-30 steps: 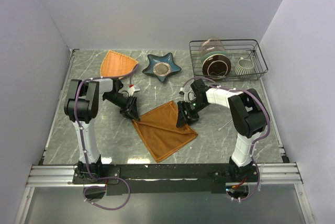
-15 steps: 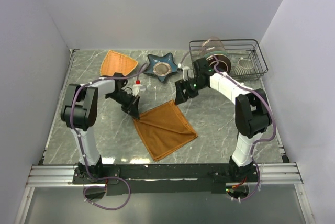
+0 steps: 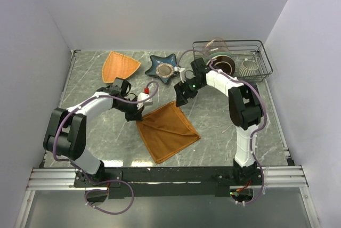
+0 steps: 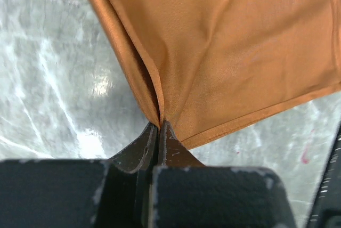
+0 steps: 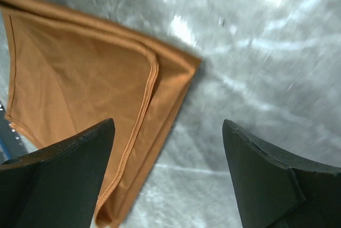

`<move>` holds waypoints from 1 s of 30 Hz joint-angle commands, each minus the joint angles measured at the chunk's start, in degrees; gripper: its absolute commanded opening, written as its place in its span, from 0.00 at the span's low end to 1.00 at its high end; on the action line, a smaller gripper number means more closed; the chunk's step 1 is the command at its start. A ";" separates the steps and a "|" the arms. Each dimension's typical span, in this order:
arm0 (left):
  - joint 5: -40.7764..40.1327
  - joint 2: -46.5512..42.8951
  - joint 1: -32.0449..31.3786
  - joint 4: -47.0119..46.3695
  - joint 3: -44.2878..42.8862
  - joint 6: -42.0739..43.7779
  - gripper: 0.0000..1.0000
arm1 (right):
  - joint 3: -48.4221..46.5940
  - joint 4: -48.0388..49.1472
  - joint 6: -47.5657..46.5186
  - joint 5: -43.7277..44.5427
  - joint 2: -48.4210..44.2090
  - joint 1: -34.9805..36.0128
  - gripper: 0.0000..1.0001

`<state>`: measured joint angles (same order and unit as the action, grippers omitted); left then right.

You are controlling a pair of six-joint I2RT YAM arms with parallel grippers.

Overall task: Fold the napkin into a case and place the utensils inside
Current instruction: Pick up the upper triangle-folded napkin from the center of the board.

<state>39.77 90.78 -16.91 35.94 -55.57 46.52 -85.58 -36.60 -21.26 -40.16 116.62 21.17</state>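
The rust-orange napkin (image 3: 168,131) lies flat on the marble table, doubled over, its corners pointing like a diamond. My left gripper (image 3: 136,116) is shut on its left corner. In the left wrist view the closed fingertips (image 4: 160,127) pinch the cloth (image 4: 224,52), which puckers into a crease there. My right gripper (image 3: 181,96) hovers open just above the napkin's far corner. In the right wrist view its gripper (image 5: 168,124) has wide-apart jaws framing the layered corner (image 5: 80,79) and bare table, touching nothing. I cannot make out the utensils in any view.
A lighter orange woven triangular plate (image 3: 120,65) and a blue star-shaped dish (image 3: 165,68) sit at the back. The wire rack (image 3: 233,59) at the back right holds a jar, a brown bowl and a white cup. Walls close in on both sides.
My left gripper closed on the napkin's left corner and rose a little. My right gripper left the napkin's right side, moved back to the far corner and opened wider.
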 commanded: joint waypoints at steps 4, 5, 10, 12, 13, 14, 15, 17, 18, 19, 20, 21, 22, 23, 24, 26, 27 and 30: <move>0.66 -1.58 -1.81 -2.81 0.73 13.41 0.01 | -10.73 -3.82 -7.39 -3.26 2.73 1.42 0.93; 1.01 -1.49 -1.81 -2.72 0.47 14.29 0.01 | -11.70 -4.61 -8.01 -3.08 3.96 1.77 0.93; 1.80 -1.57 -2.25 -0.88 0.38 18.86 0.01 | -19.95 -12.42 -15.47 -2.55 8.44 4.05 0.93; 1.80 -2.27 -2.43 -0.96 0.90 21.15 0.01 | -22.07 -14.63 -18.97 -2.29 9.50 4.58 0.93; 1.72 -2.36 -2.52 -1.40 1.16 21.76 0.01 | -24.17 -16.82 -20.22 -2.20 10.64 5.19 0.92; 1.80 -2.45 -2.60 -1.14 1.08 22.29 0.01 | -25.15 -18.06 -21.45 -2.20 11.17 5.46 0.92; 2.06 -2.54 -2.61 -0.97 1.08 22.73 0.01 | -26.03 -19.11 -23.20 -2.11 11.70 5.81 0.91; 2.24 -2.63 -2.61 -0.88 0.90 23.17 0.01 | -28.58 -22.01 -24.88 -1.33 13.19 6.69 0.91; 2.42 -2.72 -2.69 -0.79 0.90 23.52 0.01 | -29.29 -22.81 -26.71 -0.97 13.63 6.95 0.90; 2.42 -2.80 -2.69 -0.70 0.82 24.14 0.01 | -30.16 -24.03 -27.43 -0.10 14.25 7.30 0.90; 2.51 -2.89 -2.69 -0.79 0.90 24.23 0.01 | -30.43 -24.39 -27.87 0.43 14.51 8.09 0.90; 2.59 -3.07 -2.69 -0.53 0.82 24.58 0.01 | -30.61 -24.66 -29.09 1.04 14.69 8.53 0.89; 2.86 -3.15 -2.69 -0.35 0.90 25.63 0.01 | -30.87 -24.92 -29.54 3.14 15.04 8.80 0.89; 2.95 -3.33 -2.69 -0.26 1.08 25.90 0.01 | -30.87 -24.75 -29.89 4.20 15.30 9.67 0.89; 3.03 -3.68 -2.69 -0.26 1.17 26.16 0.01 | -31.40 -24.92 -30.68 5.26 15.48 9.86 0.88; 3.38 -4.12 -2.69 -0.09 1.43 27.22 0.01 | -32.89 -26.06 -31.82 6.32 16.97 10.29 0.87; 3.47 -4.47 -2.69 -0.08 1.43 27.39 0.01 | -34.55 -27.55 -32.18 6.41 18.02 10.30 0.86; 3.82 -5.17 -2.69 -0.17 1.87 28.18 0.01 | -36.84 -29.31 -33.15 7.81 19.78 10.91 0.83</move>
<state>39.33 88.58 -19.33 35.38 -54.30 70.41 -117.93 -61.87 -50.98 -35.14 134.02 31.40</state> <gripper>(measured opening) 0.034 0.849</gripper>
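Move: The napkin's far corner, which the right hand is going for, lies about 4 cm to its left, 1 cm ahead and 4 cm below; from there the upper edge runs left and back to the raised left corner, about 19 cm left of the right hand, 8 cm back and level in height. The star dish is some 13 cm ahead of the right hand and 7 cm left. The left hand already pinches the raised left corner; from it the far corner is about 15 cm right, 9 cm ahead and 4 cm below. The right hand, fingers still wide open, swings about 6.5 cm left in a low arc over the napkin's far corner, first also rising some 3 cm and reaching forward, then sinking back to its starting height while turning roughly 30 degrees counter-clockwise, so that its fingers straddle the upper edge and point more towards the left hand. The left hand keeps its pinch on the raised left corner almost in place, easing about a centimetre forward and right as its wrist turns some 20 degrees clockwise and tips up. ##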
